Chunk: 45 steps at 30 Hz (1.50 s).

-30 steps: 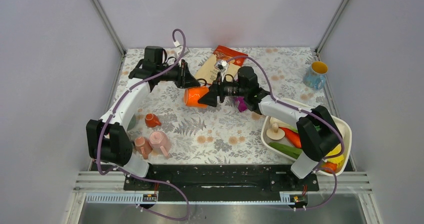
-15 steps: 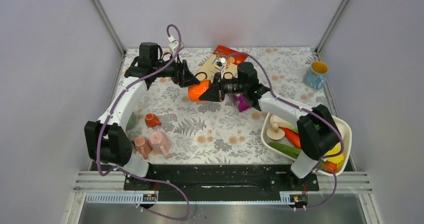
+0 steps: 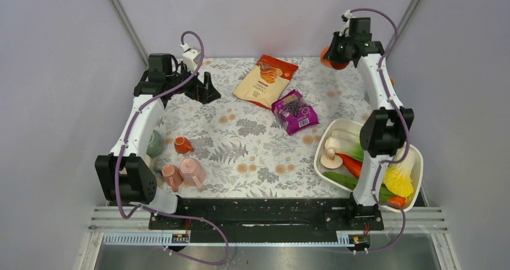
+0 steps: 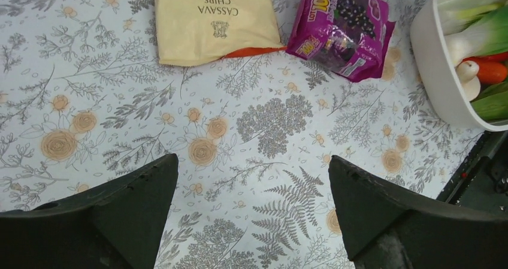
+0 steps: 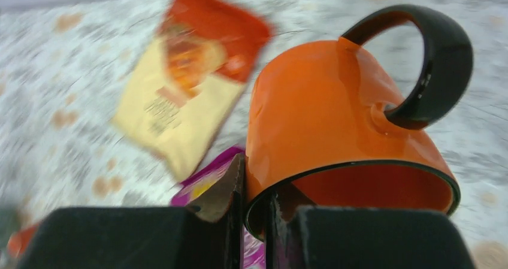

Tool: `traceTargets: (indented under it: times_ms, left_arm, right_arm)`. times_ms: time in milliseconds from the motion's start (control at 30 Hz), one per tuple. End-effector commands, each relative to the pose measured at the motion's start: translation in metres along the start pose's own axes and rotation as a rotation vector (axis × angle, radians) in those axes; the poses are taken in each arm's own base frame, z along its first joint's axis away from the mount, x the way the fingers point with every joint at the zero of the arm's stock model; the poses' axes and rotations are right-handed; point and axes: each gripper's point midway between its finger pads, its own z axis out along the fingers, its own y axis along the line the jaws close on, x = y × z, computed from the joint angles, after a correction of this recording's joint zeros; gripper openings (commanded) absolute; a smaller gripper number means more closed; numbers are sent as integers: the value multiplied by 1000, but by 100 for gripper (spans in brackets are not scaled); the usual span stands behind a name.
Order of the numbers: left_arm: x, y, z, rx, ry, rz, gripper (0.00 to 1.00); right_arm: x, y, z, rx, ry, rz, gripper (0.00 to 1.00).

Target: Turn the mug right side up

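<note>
The orange mug (image 3: pixel 329 58) with a black handle (image 5: pixel 440 59) hangs in the air over the table's back right corner. My right gripper (image 3: pixel 338 49) is shut on its rim (image 5: pixel 254 212), one finger inside the mouth and one outside. In the right wrist view the mug (image 5: pixel 323 119) has its mouth turned toward the camera and its handle on the upper side. My left gripper (image 3: pixel 206 90) stands open at the back left. The left wrist view shows only the flowered cloth between its fingertips (image 4: pixel 251 179).
A cassava chips bag (image 3: pixel 264 80) and a purple snack packet (image 3: pixel 294 112) lie at mid-back. A white tub (image 3: pixel 316 154) of vegetables sits at the near right. Two pink mugs (image 3: pixel 183 172), a small orange cup (image 3: pixel 182 144) and a green object (image 3: pixel 155 144) are at the near left.
The left gripper opened, let go of the mug and drew back to the left. The right arm swung the mug from the table's middle to the back right corner.
</note>
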Motion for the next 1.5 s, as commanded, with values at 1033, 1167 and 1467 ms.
traceTargets:
  times_ms: [1033, 1167, 1467]
  left_arm:
    - [30, 14, 12, -4, 71, 62, 99]
    - [29, 14, 11, -6, 70, 65, 99]
    - [30, 14, 11, -4, 71, 71, 99]
  right_arm:
    - [61, -245, 70, 564, 213, 359, 23]
    - [63, -246, 73, 555, 215, 370, 37]
    - [38, -239, 66, 521, 153, 336, 53]
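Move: The right hand holds the orange mug, tilted, high over the far part of the table. Its place, the free spot on the clear tray, is about 7 cm ahead, 22 cm to the right and 21 cm below. The blue mug stands some 9 cm right of that spot, 1 cm nearer. The berry bag lies about 5 cm back and 10 cm left of this hand. From the left hand the spot is some 21 cm ahead and 66 cm right. The right arm swings the orange mug quickly to the right (about 19 cm) and down (about 18 cm), a little forward too, towards the spot left of the blue mug, its wrist tipping the fingers steeper and turning clockwise some 30 degrees so that the rim comes to face up. It slows for a short final lowering onto the clear tray, then stays there and opens part way, the fingers left loosely either side of the mug's left wall, while the empty, open left hand sinks about 5 cm well clear. ##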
